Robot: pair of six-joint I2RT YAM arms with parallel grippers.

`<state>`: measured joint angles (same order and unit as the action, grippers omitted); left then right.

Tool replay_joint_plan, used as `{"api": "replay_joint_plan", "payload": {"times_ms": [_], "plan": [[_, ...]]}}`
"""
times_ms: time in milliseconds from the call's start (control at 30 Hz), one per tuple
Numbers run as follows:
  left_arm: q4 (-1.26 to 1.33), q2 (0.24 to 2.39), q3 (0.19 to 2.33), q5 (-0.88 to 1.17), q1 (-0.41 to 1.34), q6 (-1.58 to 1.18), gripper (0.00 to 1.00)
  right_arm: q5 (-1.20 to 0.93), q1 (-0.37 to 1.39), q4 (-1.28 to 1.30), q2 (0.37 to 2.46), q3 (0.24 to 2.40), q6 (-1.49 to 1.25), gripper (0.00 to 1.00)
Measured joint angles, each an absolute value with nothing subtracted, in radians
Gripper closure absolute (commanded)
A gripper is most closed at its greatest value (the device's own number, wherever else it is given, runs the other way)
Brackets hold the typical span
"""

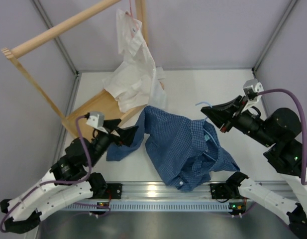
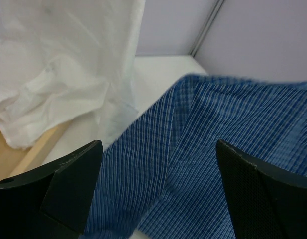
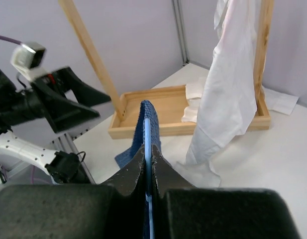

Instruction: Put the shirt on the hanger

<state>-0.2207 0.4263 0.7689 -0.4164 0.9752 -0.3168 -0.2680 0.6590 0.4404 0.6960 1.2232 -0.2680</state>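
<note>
The dark blue checked shirt (image 1: 180, 149) lies crumpled at mid-table, one sleeve trailing left. My right gripper (image 1: 209, 112) hovers at its right upper edge, shut on the light-blue wire hanger (image 1: 199, 104), whose hook pokes out beside the fingers. In the right wrist view the wire (image 3: 148, 132) runs straight out from between the closed fingers of the right gripper (image 3: 148, 149), with shirt cloth (image 3: 154, 122) behind it. My left gripper (image 1: 127, 135) stands open over the sleeve. The left wrist view shows that gripper (image 2: 158, 147) spread wide above checked fabric (image 2: 203, 149), holding nothing.
A wooden rack with a tray base (image 1: 88, 113) stands at the back left. A white shirt (image 1: 134, 69) hangs from it on a pinkish hanger and spills onto the table, close to the blue shirt (image 2: 58, 74). A metal rail (image 1: 158, 191) runs along the near edge.
</note>
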Motion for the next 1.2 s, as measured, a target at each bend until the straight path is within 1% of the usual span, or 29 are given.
{"api": "replay_joint_plan", "payload": {"times_ms": [200,367,500,533,567,600,633,767,833,933,1067,1200], "plan": [[-0.273,0.546,0.692,-0.395,0.975,-0.375,0.02,-0.265,0.659,0.479,0.726,1.285,-0.262,1.00],[-0.219,0.610,0.639,-0.374,0.975,-0.396,0.02,-0.286,0.659,0.499,0.745,1.311,-0.262,1.00],[-0.142,0.701,0.633,-0.382,0.975,-0.399,0.03,-0.316,0.659,0.504,0.747,1.311,-0.262,1.00],[-0.124,0.734,0.634,-0.395,0.975,-0.402,0.17,-0.322,0.659,0.504,0.747,1.311,-0.262,1.00],[-0.107,0.765,0.634,-0.414,0.975,-0.410,0.37,-0.327,0.659,0.504,0.746,1.311,-0.262,1.00],[-0.098,0.797,0.634,-0.435,0.975,-0.421,0.61,-0.335,0.659,0.504,0.746,1.312,-0.262,1.00],[-0.096,0.827,0.635,-0.470,0.975,-0.435,0.99,-0.342,0.659,0.505,0.746,1.312,-0.262,1.00],[-0.133,0.914,0.663,-0.668,0.957,-0.495,1.00,-0.331,0.659,0.529,0.726,1.312,-0.244,1.00],[-0.156,0.918,0.672,-0.778,0.939,-0.538,1.00,-0.291,0.659,0.556,0.703,1.311,-0.220,1.00],[-0.197,0.882,0.680,-0.888,0.894,-0.596,1.00,-0.224,0.659,0.590,0.653,1.298,-0.181,1.00],[-0.261,0.829,0.705,-0.903,0.745,-0.651,1.00,-0.142,0.659,0.628,0.570,1.277,-0.141,1.00],[-0.287,0.823,0.719,-0.789,0.585,-0.678,1.00,-0.091,0.659,0.649,0.543,1.277,-0.117,1.00]]}}
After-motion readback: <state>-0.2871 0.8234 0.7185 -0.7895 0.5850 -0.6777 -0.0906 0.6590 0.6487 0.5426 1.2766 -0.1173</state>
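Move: The blue shirt's raised left edge, by the shoulder, is what the open left hand goes for: some 5 cm ahead, 6 cm to its right and 14 cm below. The wooden tray's middle is about 15 cm ahead and 19 cm left of that hand, 33 cm below. From the right hand, already gripping the hanger, that shirt edge is roughly 8 cm ahead, 20 cm left and 22 cm below; the shirt's collar is about 4 cm back, 2 cm right and 13 cm below. The shirt's left edge is pinched by the left hand, which sinks about 14 cm while easing right and forward with open fingers, then shuts them and pulls the cloth some 15 cm left and a little forward towards the wooden tray, swinging counter-clockwise about 45 degrees. The right hand keeps its hold on the hanger, hovers, then draws about 6 cm right, away from the left. ##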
